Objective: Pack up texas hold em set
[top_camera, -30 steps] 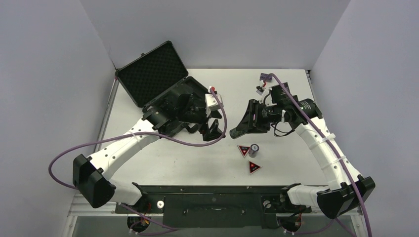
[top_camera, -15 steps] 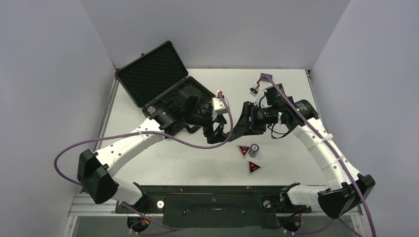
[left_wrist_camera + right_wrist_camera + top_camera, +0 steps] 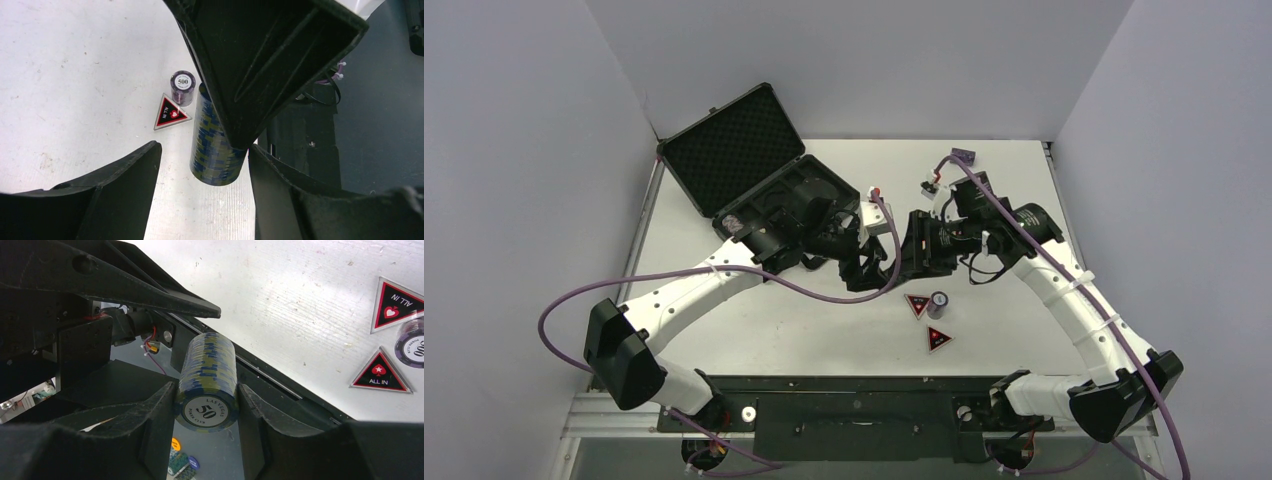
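My right gripper is shut on a blue-and-olive chip stack marked 50, held on its side above the table. My left gripper is open, its fingers either side of the stack's far end. In the top view the two grippers, left and right, meet at mid-table. A purple chip stack marked 500 stands by two red-and-black triangular tokens. The black briefcase lies open at the back left. A third stack does not show.
The left arm reaches across the briefcase's foam-lined base. The purple stack and one token lie just beyond the held stack. Walls close in the table on the left, back and right.
The left gripper has moved right and the right gripper left with its chip stack. They now meet, with the stack's end between the left fingers.
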Tool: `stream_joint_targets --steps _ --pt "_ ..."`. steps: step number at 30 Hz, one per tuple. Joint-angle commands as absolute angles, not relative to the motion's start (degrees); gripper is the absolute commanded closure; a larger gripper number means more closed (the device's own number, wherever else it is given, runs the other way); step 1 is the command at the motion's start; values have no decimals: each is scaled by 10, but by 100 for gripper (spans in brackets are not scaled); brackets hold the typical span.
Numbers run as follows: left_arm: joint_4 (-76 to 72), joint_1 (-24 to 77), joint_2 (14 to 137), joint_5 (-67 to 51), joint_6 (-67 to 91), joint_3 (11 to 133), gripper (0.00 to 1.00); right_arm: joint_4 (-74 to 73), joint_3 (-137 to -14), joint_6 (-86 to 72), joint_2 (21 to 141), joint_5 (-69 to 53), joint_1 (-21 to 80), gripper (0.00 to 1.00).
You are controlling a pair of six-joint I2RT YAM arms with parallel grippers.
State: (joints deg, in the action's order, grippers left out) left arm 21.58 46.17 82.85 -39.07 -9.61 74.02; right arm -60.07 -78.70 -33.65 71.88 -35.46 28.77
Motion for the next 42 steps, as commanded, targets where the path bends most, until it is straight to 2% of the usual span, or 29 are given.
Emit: stream_joint_targets --steps 1,23,31,33,34,36,38,40,41,42 --pt "200 468 821 -404 -94 749 39 -561 -803 -341 718 -383 297 100" --pt "190 468 799 -415 -80 713 47 -533 -794 -366 715 -397 309 100" --pt "165 468 800 -429 -64 709 67 -527 -786 -370 715 -398 311 100" --pt "163 468 801 -432 -62 710 77 -527 -786 -370 716 -398 311 100" --pt "163 468 801 -434 -61 710 86 -527 -785 -369 716 -398 311 100" --pt "166 468 804 -429 -59 712 99 -528 -785 -366 716 -398 311 95" --pt "172 469 804 -421 -53 714 100 -531 -786 -363 715 -397 310 86" --pt "173 468 802 -414 -47 713 100 -535 -790 -360 715 -393 308 66" --pt "173 468 801 -413 -46 711 100 -536 -792 -359 715 -389 306 61" --pt "173 468 799 -412 -43 709 100 -538 -796 -358 714 -388 305 50"
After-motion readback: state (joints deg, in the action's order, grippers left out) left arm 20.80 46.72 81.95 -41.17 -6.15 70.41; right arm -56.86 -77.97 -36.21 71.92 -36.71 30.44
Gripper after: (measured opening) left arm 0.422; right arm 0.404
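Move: The 50-chip stack held by the right hand lies between the open left fingers, its middle about 2 cm back, 2 cm right and 1 cm below the left hand. From the right hand, that middle is some 2 cm left and 1 cm below, level fore and aft. Roughly 20 cm below the left hand, the 500-chip stack stands about 4 cm ahead and 14 cm right; an all-in triangle lies 5 cm ahead, 10 cm right. Left hand eases about 2 cm back and slightly down, closing onto the 50-chip stack; right keeps its grip. ##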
